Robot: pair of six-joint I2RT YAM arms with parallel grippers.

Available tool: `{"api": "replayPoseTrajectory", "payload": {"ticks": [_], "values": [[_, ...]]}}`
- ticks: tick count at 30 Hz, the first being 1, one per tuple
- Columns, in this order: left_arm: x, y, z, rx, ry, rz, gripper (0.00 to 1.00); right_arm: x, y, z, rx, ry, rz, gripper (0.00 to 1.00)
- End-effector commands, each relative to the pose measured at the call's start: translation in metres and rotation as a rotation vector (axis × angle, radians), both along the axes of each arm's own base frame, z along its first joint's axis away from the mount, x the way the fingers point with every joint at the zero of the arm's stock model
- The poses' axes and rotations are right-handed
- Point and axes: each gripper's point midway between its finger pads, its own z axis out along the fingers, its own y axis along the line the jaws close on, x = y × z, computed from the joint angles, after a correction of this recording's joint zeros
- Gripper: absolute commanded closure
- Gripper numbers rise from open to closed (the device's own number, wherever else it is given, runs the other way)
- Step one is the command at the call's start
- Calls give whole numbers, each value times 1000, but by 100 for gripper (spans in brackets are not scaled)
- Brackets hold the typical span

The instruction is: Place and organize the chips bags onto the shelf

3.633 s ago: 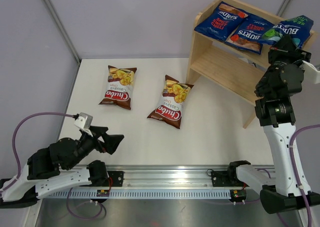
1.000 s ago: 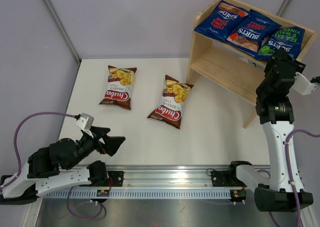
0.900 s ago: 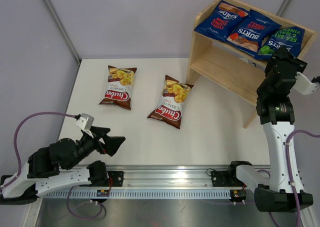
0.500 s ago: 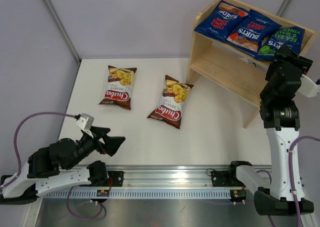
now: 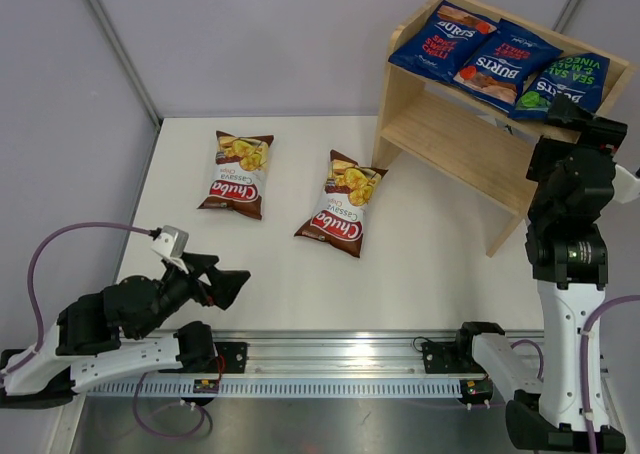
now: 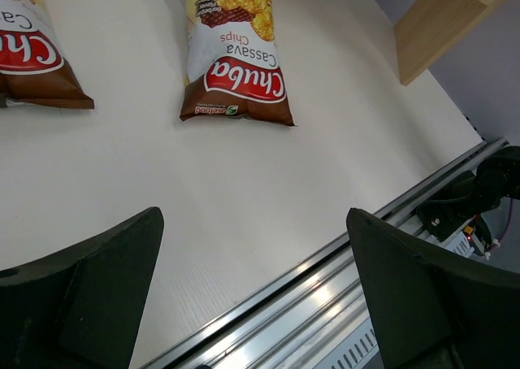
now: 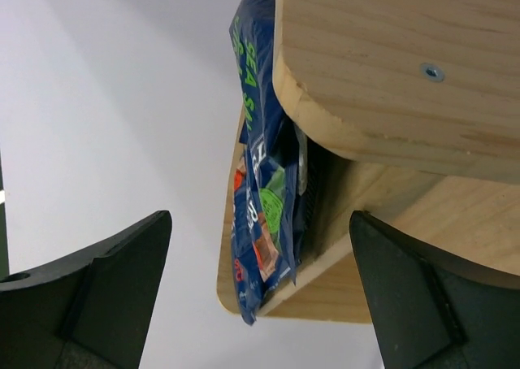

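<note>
Three blue Burts bags lie side by side on the top tier of the wooden shelf [image 5: 455, 134]: two red-accented ones [image 5: 440, 40] [image 5: 503, 63] and a green one [image 5: 565, 81] at the right end. The green bag [image 7: 264, 174] shows edge-on in the right wrist view. Two brown-and-white Chuba bags [image 5: 238, 172] [image 5: 343, 204] lie flat on the white table; both appear in the left wrist view [image 6: 236, 56] [image 6: 28, 56]. My right gripper [image 5: 592, 127] is open and empty, just in front of the shelf's right end. My left gripper [image 5: 228, 282] is open and empty, low near the table's front edge.
The white table [image 5: 280, 264] ends at a metal rail [image 5: 340, 359] along the front, where both arm bases sit. Grey walls stand close behind and to the left. The shelf's lower tier [image 5: 440, 139] is bare wood.
The right gripper has let go of the green Burts bag, which now lies on the top tier, and the right arm has drawn back toward the right and front. The left arm has barely moved.
</note>
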Motion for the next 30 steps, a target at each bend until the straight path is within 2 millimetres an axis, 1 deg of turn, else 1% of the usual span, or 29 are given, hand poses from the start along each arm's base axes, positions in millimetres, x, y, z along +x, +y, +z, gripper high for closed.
{"api": "replayPoseTrajectory", "payload": {"ticks": [1, 2, 3, 4, 5, 6, 7, 8, 9, 10, 11, 12, 13, 14, 15, 16, 17, 18, 19, 20, 21, 22, 23, 24, 26, 27, 28, 29, 30], "values": [[11, 6, -1, 26, 13, 90, 1, -8, 16, -30, -45, 132, 97, 1], [13, 9, 0, 27, 17, 114, 1, -10, 21, -40, -52, 151, 125, 1], [15, 12, -1, 36, 23, 141, 1, -23, 23, -38, -66, 133, 134, 1], [19, 20, -4, 52, 34, 197, 1, -28, 24, -42, -77, 130, 141, 1], [21, 23, -6, 63, 38, 221, 1, -29, 27, -60, -88, 158, 159, 1], [24, 28, -6, 74, 38, 252, 1, -44, 31, -58, -142, 137, 178, 1], [24, 28, -6, 78, 42, 260, 1, -48, 36, -60, -179, 127, 208, 1], [26, 25, -8, 99, 45, 264, 1, -51, 48, -72, -217, 152, 275, 1], [27, 23, -8, 112, 46, 267, 1, -60, 57, -76, -295, 163, 327, 1], [28, 20, -9, 133, 48, 266, 1, -59, 68, -89, -344, 189, 398, 0], [30, 13, -14, 181, 59, 268, 1, -64, 96, -95, -425, 180, 562, 1], [29, 10, -15, 203, 81, 273, 1, -65, 107, -108, -526, 211, 638, 1], [28, 1, -17, 191, 118, 270, 1, -62, 117, -132, -547, 252, 719, 0], [28, -16, -25, 235, 143, 243, 1, -66, 131, -146, -583, 267, 822, 1], [25, -41, -22, 192, 162, 178, 1, -65, 133, -163, -644, 309, 864, 1], [26, -53, -28, 211, 155, 148, 1, -70, 134, -188, -635, 384, 903, 1], [28, -65, -33, 219, 152, 129, 1, -72, 132, -200, -642, 417, 908, 1], [35, -84, -34, 219, 138, 120, 1, -79, 130, -208, -666, 429, 905, 1], [41, -92, -38, 237, 140, 126, 1, -80, 126, -226, -660, 472, 896, 1], [47, -99, -41, 248, 146, 126, 1, -82, 123, -233, -669, 492, 883, 1], [60, -111, -49, 251, 188, 103, 1, -85, 120, -243, -677, 528, 882, 1], [68, -116, -54, 237, 212, 87, 1, -84, 121, -249, -642, 539, 889, 1], [80, -125, -48, 175, 209, 73, 1, -82, 126, -249, -651, 529, 925, 1], [96, -119, -52, 161, 228, 77, 1, -81, 132, -242, -643, 490, 950, 1], [118, -112, -50, 133, 201, 115, 1, -75, 128, -238, -545, 504, 897, 1], [130, -103, -50, 125, 201, 118, 1, -75, 127, -239, -520, 509, 889, 1], [137, -103, -53, 127, 209, 109, 1, -76, 136, -234, -525, 474, 937, 1], [145, -103, -50, 115, 199, 104, 1, -78, 143, -231, -554, 440, 982, 1], [154, -98, -51, 123, 199, 108, 1, -78, 151, -223, -551, 388, 1015, 1]]}}
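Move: The left Chuba bag lies about 26 cm ahead of the left hand, 6 cm to its left and 24 cm below. The right Chuba bag is some 19 cm ahead and 19 cm right of the left hand, just as low. From the right hand, the left Chuba bag is about 8 cm ahead, 58 cm left and 45 cm down; the shelved green Burts bag is roughly 8 cm ahead, 2 cm left, 5 cm below. The green Burts bag is left on the shelf as the open right hand sinks some 25 cm, also drawing left and back, and swings about 50 degrees counter-clockwise, fingers tipping down, before halting. Towards the left Chuba bag, the open left hand dips and swings right, then sweeps forward, curving slightly back left, ending 13 cm farther out and 8 cm lower. ##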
